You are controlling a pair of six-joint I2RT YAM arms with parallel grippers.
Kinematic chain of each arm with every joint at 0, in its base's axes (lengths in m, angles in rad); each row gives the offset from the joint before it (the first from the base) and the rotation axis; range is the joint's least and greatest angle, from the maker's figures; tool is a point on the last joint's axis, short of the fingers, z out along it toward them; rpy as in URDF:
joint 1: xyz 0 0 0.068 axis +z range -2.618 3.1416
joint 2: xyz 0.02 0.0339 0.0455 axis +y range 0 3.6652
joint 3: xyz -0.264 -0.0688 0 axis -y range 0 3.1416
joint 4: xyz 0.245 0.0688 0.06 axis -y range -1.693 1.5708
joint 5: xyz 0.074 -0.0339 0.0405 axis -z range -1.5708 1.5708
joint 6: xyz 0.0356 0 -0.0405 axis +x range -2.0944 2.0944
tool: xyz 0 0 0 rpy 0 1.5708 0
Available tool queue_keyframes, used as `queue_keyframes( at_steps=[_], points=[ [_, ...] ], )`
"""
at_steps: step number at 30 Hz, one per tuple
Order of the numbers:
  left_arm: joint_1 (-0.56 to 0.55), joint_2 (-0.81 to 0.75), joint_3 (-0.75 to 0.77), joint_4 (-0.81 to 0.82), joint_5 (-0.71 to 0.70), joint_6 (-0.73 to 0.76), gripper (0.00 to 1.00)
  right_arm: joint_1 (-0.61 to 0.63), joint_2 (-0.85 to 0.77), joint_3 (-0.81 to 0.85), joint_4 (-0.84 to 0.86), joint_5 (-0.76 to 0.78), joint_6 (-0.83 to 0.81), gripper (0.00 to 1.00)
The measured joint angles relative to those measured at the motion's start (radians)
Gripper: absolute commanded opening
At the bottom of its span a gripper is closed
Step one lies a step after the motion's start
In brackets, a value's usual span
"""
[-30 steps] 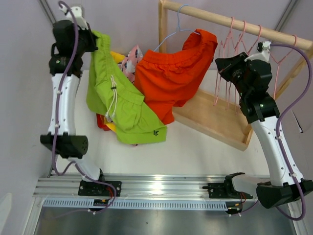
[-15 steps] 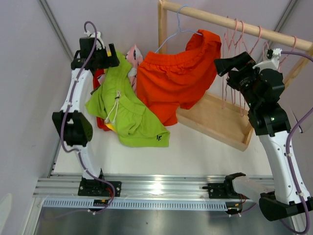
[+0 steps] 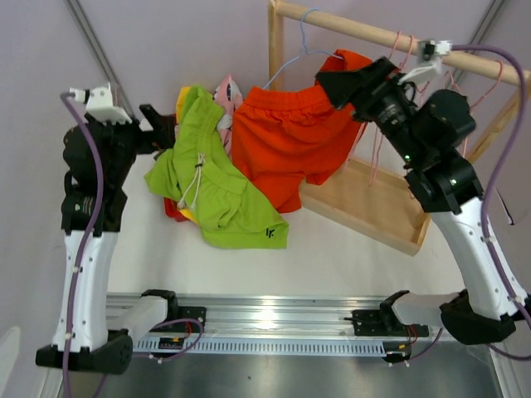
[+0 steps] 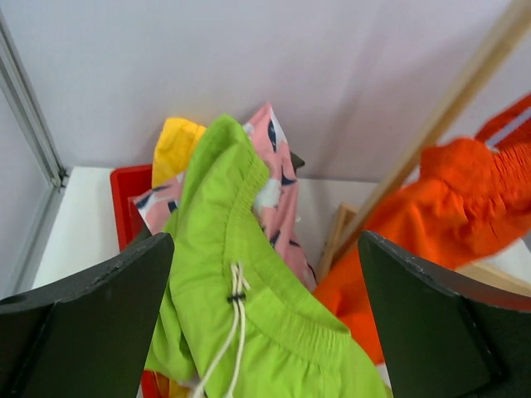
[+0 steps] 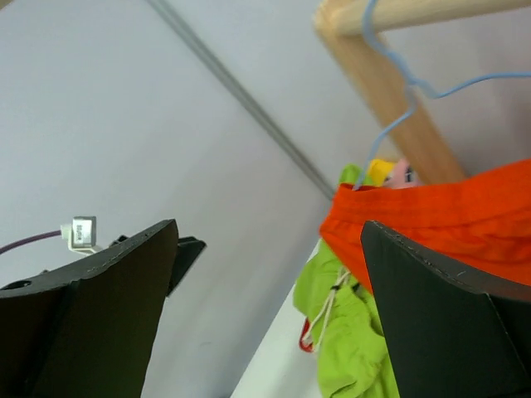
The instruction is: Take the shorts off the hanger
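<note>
The orange shorts (image 3: 290, 137) hang from a blue wire hanger (image 3: 290, 62) on the wooden rail (image 3: 365, 33). My right gripper (image 3: 336, 83) is open and empty, high up at the shorts' right waistband corner; its wrist view shows the waistband (image 5: 448, 215) and hanger (image 5: 398, 124) just past my right gripper (image 5: 270, 225). The lime green shorts (image 3: 220, 195) with a white drawstring lie on a pile with the pink shorts (image 3: 224, 93) and yellow shorts (image 3: 182, 98). My left gripper (image 3: 166, 126) is open and empty, left of the pile; its wrist view shows the lime shorts (image 4: 249, 332) beyond my left gripper (image 4: 264, 240). The dark olive-grey shorts are hidden.
A red bin (image 3: 172, 209) lies under the pile at the back left. Several empty pink hangers (image 3: 398, 62) hang on the rail to the right. The rack's wooden base (image 3: 365, 203) and upright post (image 3: 275, 41) stand behind the orange shorts. Walls close in on both sides.
My left gripper has let go of the lime green shorts, which dropped onto the pile, and pulled back to the left. My right gripper moved up and left to the orange shorts' waistband.
</note>
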Motion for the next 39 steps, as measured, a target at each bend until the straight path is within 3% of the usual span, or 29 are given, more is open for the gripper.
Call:
queue_keyframes(
  at_steps=[4, 11, 20, 25, 31, 32, 39],
  points=[
    [-0.016, -0.151, -0.212, 0.032, 0.025, -0.012, 0.99, 0.087, 0.139, 0.084, 0.02, 0.006, -0.035, 0.98],
    [-0.039, -0.293, -0.515, 0.032, 0.057, -0.065, 0.99, 0.108, 0.399, 0.193, 0.026, 0.08, -0.079, 0.97],
    [-0.056, -0.481, -0.665, 0.053, 0.076, -0.08, 0.99, 0.103, 0.655, 0.43, 0.01, 0.164, -0.128, 0.91],
    [-0.066, -0.478, -0.68, 0.055, 0.092, -0.081, 0.99, 0.101, 0.726, 0.494, 0.057, 0.2, -0.139, 0.7],
    [-0.068, -0.476, -0.681, 0.06, 0.095, -0.082, 0.99, 0.101, 0.754, 0.497, 0.089, 0.227, -0.155, 0.18],
    [-0.069, -0.476, -0.681, 0.061, 0.095, -0.082, 0.99, 0.101, 0.754, 0.489, 0.097, 0.226, -0.151, 0.02],
    [-0.071, -0.476, -0.681, 0.064, 0.096, -0.081, 0.99, 0.104, 0.699, 0.368, 0.148, 0.247, -0.152, 0.0]
  ],
)
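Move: The blue hanger's left arm, with the orange shorts on it, lies from the right hand about 20 cm ahead, 13 cm to the left and 11 cm lower. The shorts' middle hangs some 14 cm below that arm and 5 cm to its right. The rack's left post stands roughly 5 cm beyond it, and the nearest pink hangers are about 15 cm ahead and 13 cm to the right of the hand. From the left hand, the blue hanger's left arm is some 15 cm ahead and 28 cm right, near its height. The blue hanger's left arm is where the right hand goes, fingers open: first leftward, then mostly forward and down, about 20 cm out, 13 cm left and 12 cm down, turning some 15 degrees. There it shuts and pinches the wire. The left hand, empty and open, sinks about 16 cm and draws back some 8 cm from the green shorts. ##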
